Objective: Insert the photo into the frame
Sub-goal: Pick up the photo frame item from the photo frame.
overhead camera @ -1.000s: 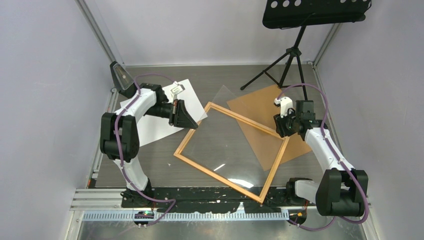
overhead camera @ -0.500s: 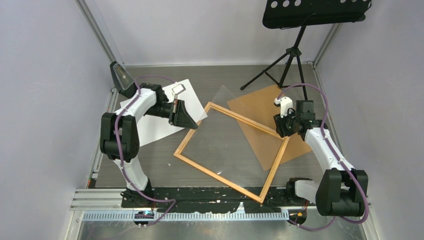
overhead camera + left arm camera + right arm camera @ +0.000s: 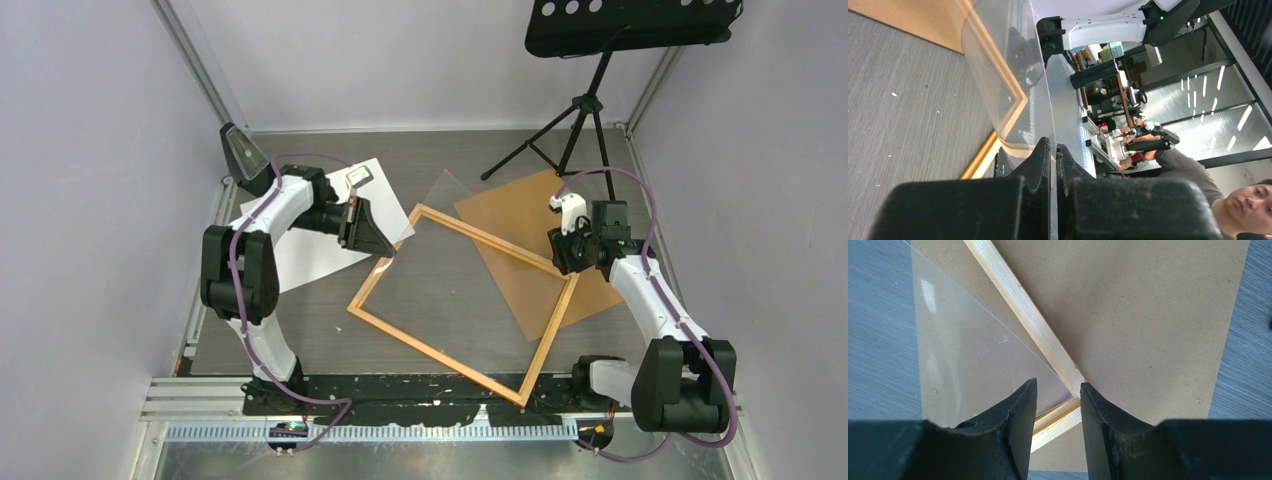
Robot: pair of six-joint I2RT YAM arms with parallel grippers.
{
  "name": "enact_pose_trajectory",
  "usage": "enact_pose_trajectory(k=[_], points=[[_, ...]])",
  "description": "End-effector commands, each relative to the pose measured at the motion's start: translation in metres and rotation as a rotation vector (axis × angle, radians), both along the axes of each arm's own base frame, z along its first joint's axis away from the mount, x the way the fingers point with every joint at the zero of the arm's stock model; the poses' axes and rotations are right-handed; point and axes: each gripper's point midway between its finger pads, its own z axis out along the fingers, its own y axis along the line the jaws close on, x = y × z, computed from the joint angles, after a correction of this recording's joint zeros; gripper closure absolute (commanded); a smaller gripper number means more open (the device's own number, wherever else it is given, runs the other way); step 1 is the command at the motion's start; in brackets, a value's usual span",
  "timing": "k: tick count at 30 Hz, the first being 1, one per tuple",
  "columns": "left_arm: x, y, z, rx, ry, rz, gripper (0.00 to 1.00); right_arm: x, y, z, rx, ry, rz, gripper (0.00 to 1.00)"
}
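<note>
The orange wooden frame (image 3: 436, 354) lies slanted in the middle of the table. A clear sheet (image 3: 470, 270) lies across it. My left gripper (image 3: 386, 251) is shut on that sheet's left edge, by the frame's left side. In the left wrist view the sheet (image 3: 998, 75) runs out from between the shut jaws, with the frame (image 3: 979, 159) below it. The photo (image 3: 300, 250) lies white side up under my left arm. My right gripper (image 3: 568, 266) hangs open over the frame's right corner. That corner of the frame (image 3: 1023, 310) sits between the fingertips (image 3: 1030, 390).
A brown backing board (image 3: 520, 205) lies under the frame's far right part and shows in the right wrist view (image 3: 1138, 315). A black music stand's tripod (image 3: 575, 120) stands at the back right. A dark wedge-shaped object (image 3: 240, 150) sits in the back left corner.
My left gripper has turned slightly with the clear sheet, and the glare on the sheet's near part is gone. The right arm has not moved.
</note>
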Motion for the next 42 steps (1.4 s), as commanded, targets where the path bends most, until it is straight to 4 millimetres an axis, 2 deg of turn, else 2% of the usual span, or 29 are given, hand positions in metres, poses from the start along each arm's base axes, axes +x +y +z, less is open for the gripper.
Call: enact_pose_trajectory(k=[1,6,9,14,17,18,19,24,28,33,37,42], points=[[-0.002,-0.006,0.057,-0.134,0.174,0.067,1.0,0.007,-0.004,0.009,-0.004,-0.041,-0.031,0.56],[-0.005,-0.01,0.068,-0.135,0.181,0.044,1.0,0.005,-0.003,0.015,-0.011,-0.075,-0.007,0.54],[-0.009,-0.012,0.075,-0.138,0.156,0.027,1.0,0.008,0.005,0.025,0.016,-0.106,0.042,0.47],[-0.011,-0.014,0.073,-0.137,0.118,0.019,1.0,0.015,0.017,0.05,0.052,-0.143,0.12,0.33],[-0.012,-0.015,0.069,-0.139,0.09,0.017,1.0,0.017,0.035,0.071,0.128,-0.167,0.201,0.24],[-0.013,-0.015,0.068,-0.139,0.076,0.013,1.0,0.015,0.04,0.071,0.148,-0.146,0.219,0.23],[-0.015,-0.016,0.066,-0.13,0.056,0.004,1.0,0.018,0.048,0.081,0.183,-0.158,0.257,0.22],[-0.032,-0.019,0.059,-0.093,-0.039,-0.052,1.0,0.017,0.072,0.073,0.255,-0.06,0.394,0.18],[-0.035,-0.017,0.059,-0.079,-0.092,-0.066,1.0,0.018,0.09,0.064,0.27,-0.023,0.49,0.18],[-0.036,-0.016,0.057,-0.062,-0.14,-0.081,1.0,0.017,0.102,0.056,0.288,0.013,0.597,0.18],[-0.035,-0.016,0.048,-0.038,-0.154,-0.094,1.0,0.006,0.113,0.047,0.314,0.068,0.674,0.18],[-0.036,-0.013,0.04,-0.004,-0.179,-0.114,1.0,0.0,0.121,0.041,0.33,0.08,0.746,0.24]])
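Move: The clear sheet, still held up at its left by the shut left hand, slopes down into the frame. Its middle lies about 22 cm to the right hand's left, 3 cm back and 2 cm below, and about 17 cm to the left hand's right, 2 cm ahead and 16 cm below. The frame's far right corner is some 3 cm ahead of the right hand, 2 cm right and 7 cm below; the brown board's middle is roughly 7 cm ahead, 3 cm left, 8 cm below. Towards the clear sheet's far edge goes the right hand, leaving the frame corner: it rises about 7 cm while opening wide, then sinks some 4 cm, ending about 11 cm farther left, turned roughly 35 degrees counter-clockwise with its left side tipped up. The left hand keeps its pinch on the sheet, easing slightly up, back and right and rolling a little. ##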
